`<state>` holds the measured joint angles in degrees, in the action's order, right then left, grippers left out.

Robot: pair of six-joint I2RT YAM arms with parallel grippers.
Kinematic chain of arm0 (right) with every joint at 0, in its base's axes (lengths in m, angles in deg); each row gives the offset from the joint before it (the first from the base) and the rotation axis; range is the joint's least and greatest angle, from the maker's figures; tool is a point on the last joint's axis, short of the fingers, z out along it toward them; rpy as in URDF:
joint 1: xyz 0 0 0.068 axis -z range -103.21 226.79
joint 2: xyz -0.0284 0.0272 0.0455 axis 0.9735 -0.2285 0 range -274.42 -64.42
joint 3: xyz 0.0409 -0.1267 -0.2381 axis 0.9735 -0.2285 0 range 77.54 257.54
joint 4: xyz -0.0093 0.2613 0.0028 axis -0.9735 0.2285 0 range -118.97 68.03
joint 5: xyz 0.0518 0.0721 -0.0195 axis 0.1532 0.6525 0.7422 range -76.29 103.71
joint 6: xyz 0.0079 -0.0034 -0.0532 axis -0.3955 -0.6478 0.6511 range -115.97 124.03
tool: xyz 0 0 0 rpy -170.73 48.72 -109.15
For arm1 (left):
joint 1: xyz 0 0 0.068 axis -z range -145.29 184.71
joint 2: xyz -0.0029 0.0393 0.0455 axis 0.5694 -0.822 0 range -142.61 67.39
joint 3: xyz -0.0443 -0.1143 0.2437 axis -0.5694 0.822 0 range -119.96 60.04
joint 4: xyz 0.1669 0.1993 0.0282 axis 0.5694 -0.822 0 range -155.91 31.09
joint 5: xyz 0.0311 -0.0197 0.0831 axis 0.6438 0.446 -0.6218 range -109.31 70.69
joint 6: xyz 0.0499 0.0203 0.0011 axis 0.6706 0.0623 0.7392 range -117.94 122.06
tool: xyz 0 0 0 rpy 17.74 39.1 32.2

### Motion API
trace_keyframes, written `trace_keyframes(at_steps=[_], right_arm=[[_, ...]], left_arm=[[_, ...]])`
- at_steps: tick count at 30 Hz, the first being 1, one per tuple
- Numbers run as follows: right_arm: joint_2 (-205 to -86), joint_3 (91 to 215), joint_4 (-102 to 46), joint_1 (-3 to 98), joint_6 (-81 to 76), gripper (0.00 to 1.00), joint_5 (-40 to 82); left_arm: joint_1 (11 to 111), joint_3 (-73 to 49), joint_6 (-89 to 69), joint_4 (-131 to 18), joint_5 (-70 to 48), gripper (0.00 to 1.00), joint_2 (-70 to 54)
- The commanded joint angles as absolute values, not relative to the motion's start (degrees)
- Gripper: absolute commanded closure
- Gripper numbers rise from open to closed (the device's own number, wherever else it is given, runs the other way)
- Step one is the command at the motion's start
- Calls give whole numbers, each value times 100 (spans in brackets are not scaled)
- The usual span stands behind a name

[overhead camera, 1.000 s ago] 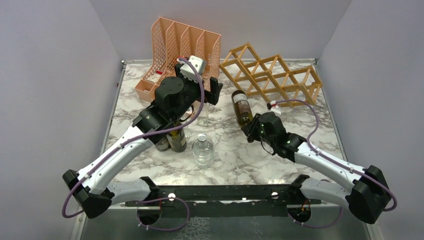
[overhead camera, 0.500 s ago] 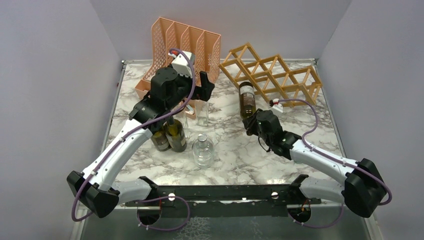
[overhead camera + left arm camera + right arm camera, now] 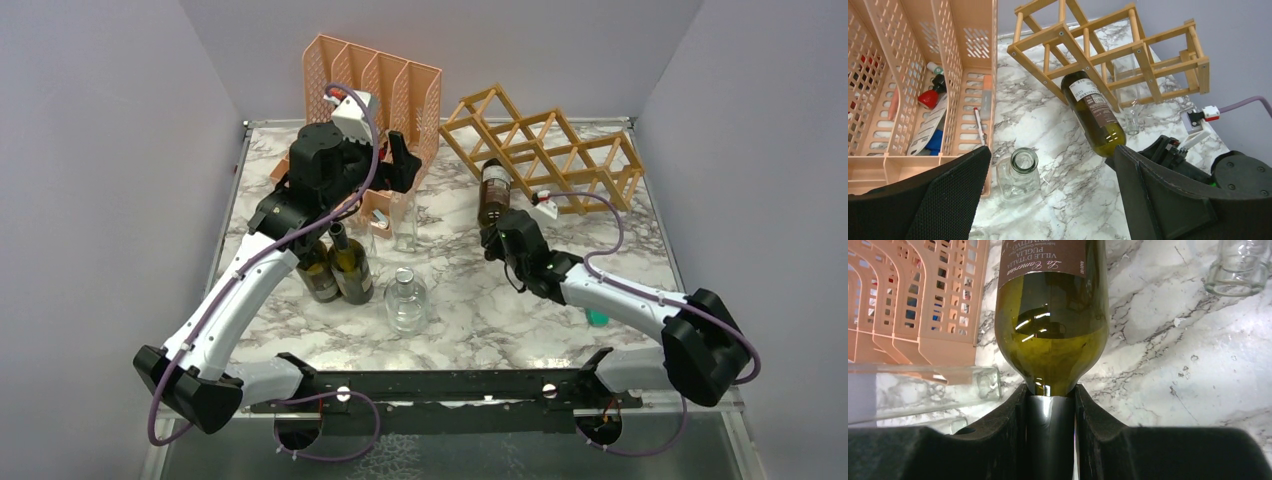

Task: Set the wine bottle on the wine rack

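A dark green wine bottle (image 3: 491,196) with a brown label is held nearly level above the table, its base pointing at the wine rack (image 3: 545,150). My right gripper (image 3: 506,233) is shut on the bottle's foil neck (image 3: 1050,430), a finger (image 3: 1008,430) pressed against each side. The bottle's base (image 3: 1075,82) reaches the front left slats of the light wooden lattice rack (image 3: 1108,50); I cannot tell whether they touch. My left gripper (image 3: 400,168) hangs open and holds nothing, up high in front of the organiser, left of the bottle (image 3: 1093,115).
A peach mesh file organiser (image 3: 365,90) stands at the back left. Two dark upright wine bottles (image 3: 340,265) and a squat clear glass bottle (image 3: 405,300) stand mid-table. A tall clear bottle (image 3: 405,222) stands below my left gripper. Another clear bottle lies by the rack (image 3: 1240,270).
My right arm has carried the wine bottle farther back, so its base now meets the rack's front. My left arm has drawn back and left toward the organiser, still open.
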<state>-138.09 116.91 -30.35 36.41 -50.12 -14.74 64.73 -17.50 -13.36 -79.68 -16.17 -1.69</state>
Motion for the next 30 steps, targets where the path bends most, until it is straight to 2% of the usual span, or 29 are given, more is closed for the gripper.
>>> trace_keyframes(at_steps=[1,18,30], right_arm=[[-14056,12254,-3792,3662,-5247,99,-2324],[-15866,13027,-4643,3670,-4908,99,-3374],[-16745,13831,-4186,3662,-4940,99,-4001]], left_arm=[[6379,-2069,-1303,-8161,-1441,1,-122],[6267,-2749,-1201,-8671,-1568,1,-400],[6222,-2827,-1139,-8801,-1718,1,-403]])
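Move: The right hand already holds the wine bottle by its neck, base at the wine rack's left-hand front opening, which lies about 21 cm ahead, 2 cm right and 8 cm below. A slim clear bottle stands about 24 cm left and 5 cm ahead, a round clear bottle 23 cm left and 14 cm back, both some 8 cm lower. From the left hand the opening is about 15 cm ahead, 19 cm right and 32 cm down. The right hand slides the neck-held bottle base-first 9 cm forward and slightly down into the rack, turning clockwise. ##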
